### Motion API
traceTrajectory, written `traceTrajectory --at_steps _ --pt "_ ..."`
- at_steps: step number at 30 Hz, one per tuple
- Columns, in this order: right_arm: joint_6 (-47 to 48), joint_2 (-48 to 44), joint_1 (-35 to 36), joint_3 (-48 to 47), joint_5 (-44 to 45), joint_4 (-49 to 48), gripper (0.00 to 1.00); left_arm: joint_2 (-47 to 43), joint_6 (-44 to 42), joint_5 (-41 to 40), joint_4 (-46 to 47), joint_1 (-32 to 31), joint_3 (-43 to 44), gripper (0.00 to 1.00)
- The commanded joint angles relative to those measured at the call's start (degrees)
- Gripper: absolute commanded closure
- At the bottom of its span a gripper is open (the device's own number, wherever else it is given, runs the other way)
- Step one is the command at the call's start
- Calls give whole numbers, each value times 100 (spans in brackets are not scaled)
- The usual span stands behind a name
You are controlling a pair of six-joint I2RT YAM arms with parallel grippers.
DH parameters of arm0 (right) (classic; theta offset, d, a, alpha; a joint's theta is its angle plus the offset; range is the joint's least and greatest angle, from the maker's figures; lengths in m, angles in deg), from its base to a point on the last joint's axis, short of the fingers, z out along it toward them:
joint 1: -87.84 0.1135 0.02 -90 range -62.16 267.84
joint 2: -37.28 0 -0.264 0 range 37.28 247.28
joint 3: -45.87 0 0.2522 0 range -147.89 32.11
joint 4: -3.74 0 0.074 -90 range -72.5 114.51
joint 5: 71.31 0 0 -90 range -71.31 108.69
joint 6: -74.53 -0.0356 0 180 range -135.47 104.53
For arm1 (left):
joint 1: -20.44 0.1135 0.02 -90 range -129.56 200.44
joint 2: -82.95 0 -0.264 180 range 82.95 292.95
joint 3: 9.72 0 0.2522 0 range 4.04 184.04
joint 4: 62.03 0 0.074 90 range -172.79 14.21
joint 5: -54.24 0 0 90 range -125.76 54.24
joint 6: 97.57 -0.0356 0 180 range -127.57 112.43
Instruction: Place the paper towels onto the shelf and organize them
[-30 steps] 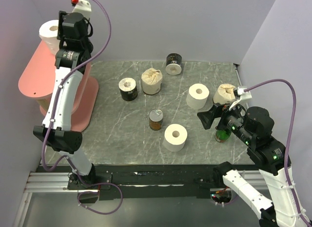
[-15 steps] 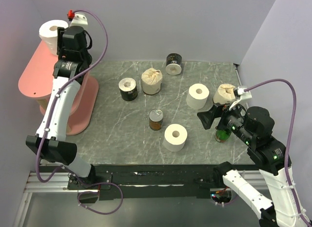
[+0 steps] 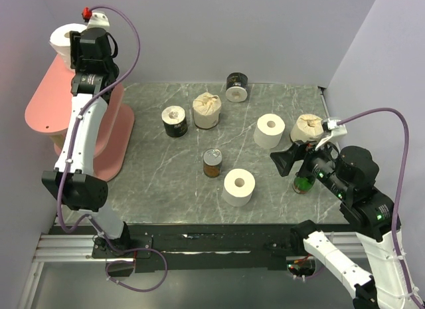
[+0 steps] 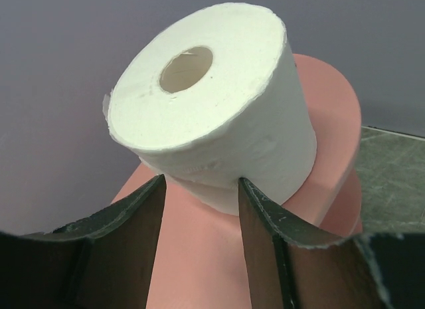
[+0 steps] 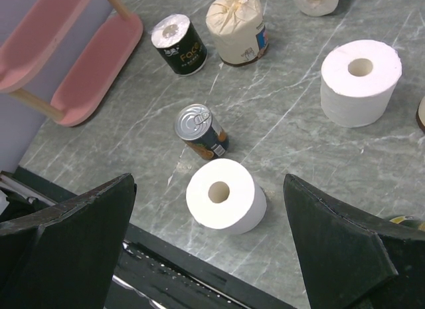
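Note:
One white paper towel roll (image 4: pixel 212 103) stands tilted on the top board of the pink shelf (image 3: pixel 46 113). My left gripper (image 4: pixel 199 183) is open only narrowly, its fingertips at the roll's near lower side, with only pink board showing between them. On the table lie two white rolls (image 3: pixel 239 184) (image 3: pixel 269 129), two cream ones (image 3: pixel 206 109) (image 3: pixel 305 127) and two black ones (image 3: pixel 174 120) (image 3: pixel 237 87). My right gripper (image 3: pixel 285 159) hangs wide open above the table at the right, holding nothing. In its wrist view the nearest white roll (image 5: pixel 222 193) lies well below the fingers.
A small brown tin can (image 3: pixel 212 163) lies between the black roll and the nearest white roll. A green bottle (image 3: pixel 303 183) stands under the right wrist. Purple walls close in the back and both sides. The shelf's lower boards (image 5: pixel 93 63) sit at the table's left edge.
The left wrist has moved down and to the left along the shelf top, and the white roll has shifted that way with it. The left jaws have narrowed slightly. The right arm has barely moved.

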Motion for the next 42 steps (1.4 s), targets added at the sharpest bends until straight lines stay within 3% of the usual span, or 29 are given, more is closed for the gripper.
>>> traceTrajectory --at_steps 1,9,15,19,22,24,31,34,38,42 --pt "60 -86 -11 -321 -15 -31 0 261 -48 106 414 139 387 46" --pt "8 -103 -11 -251 29 -75 1 746 -171 -97 300 253 836 48" --pt "17 -42 -11 -260 20 -110 1 448 128 343 176 95 741 44" --pt "16 -86 -2 -155 46 -180 1 -87 -249 396 54 -563 354 32" --pt "8 -86 -2 -128 143 -93 1 -456 -268 194 27 -1501 -85 10" --pt "-18 -156 -11 -32 152 -118 0 -607 -154 167 -104 -1916 -322 5" --pt "-116 -323 -2 276 81 -58 1 -905 1408 1482 -1264 -3471 -516 4" --pt "-28 -340 -2 232 283 118 0 -1256 1927 2247 -1134 -4033 -1367 4" --pt "78 -472 -2 250 442 145 0 -1407 2474 2487 -826 -4721 -2562 2" --pt "122 -569 -19 303 486 83 0 -1092 2905 2470 -931 -5222 -2828 0"
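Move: The paper towel roll standing on the shelf top is right at the left fingertips, about 6 cm ahead and 3 cm left of the hand point, level with it. Far below that hand by nearly 40 cm are the near white roll, 29 back and 47 right, the can, 20 back and 39 right, and the black-wrapped roll, 5 back and 25 right. From the right hand, the shelf-top roll is roughly 34 cm ahead, 62 left and 9 up. Left fingers nudge the shelf-top roll 3 cm forward, then open and swing 40 cm right, back and down. ##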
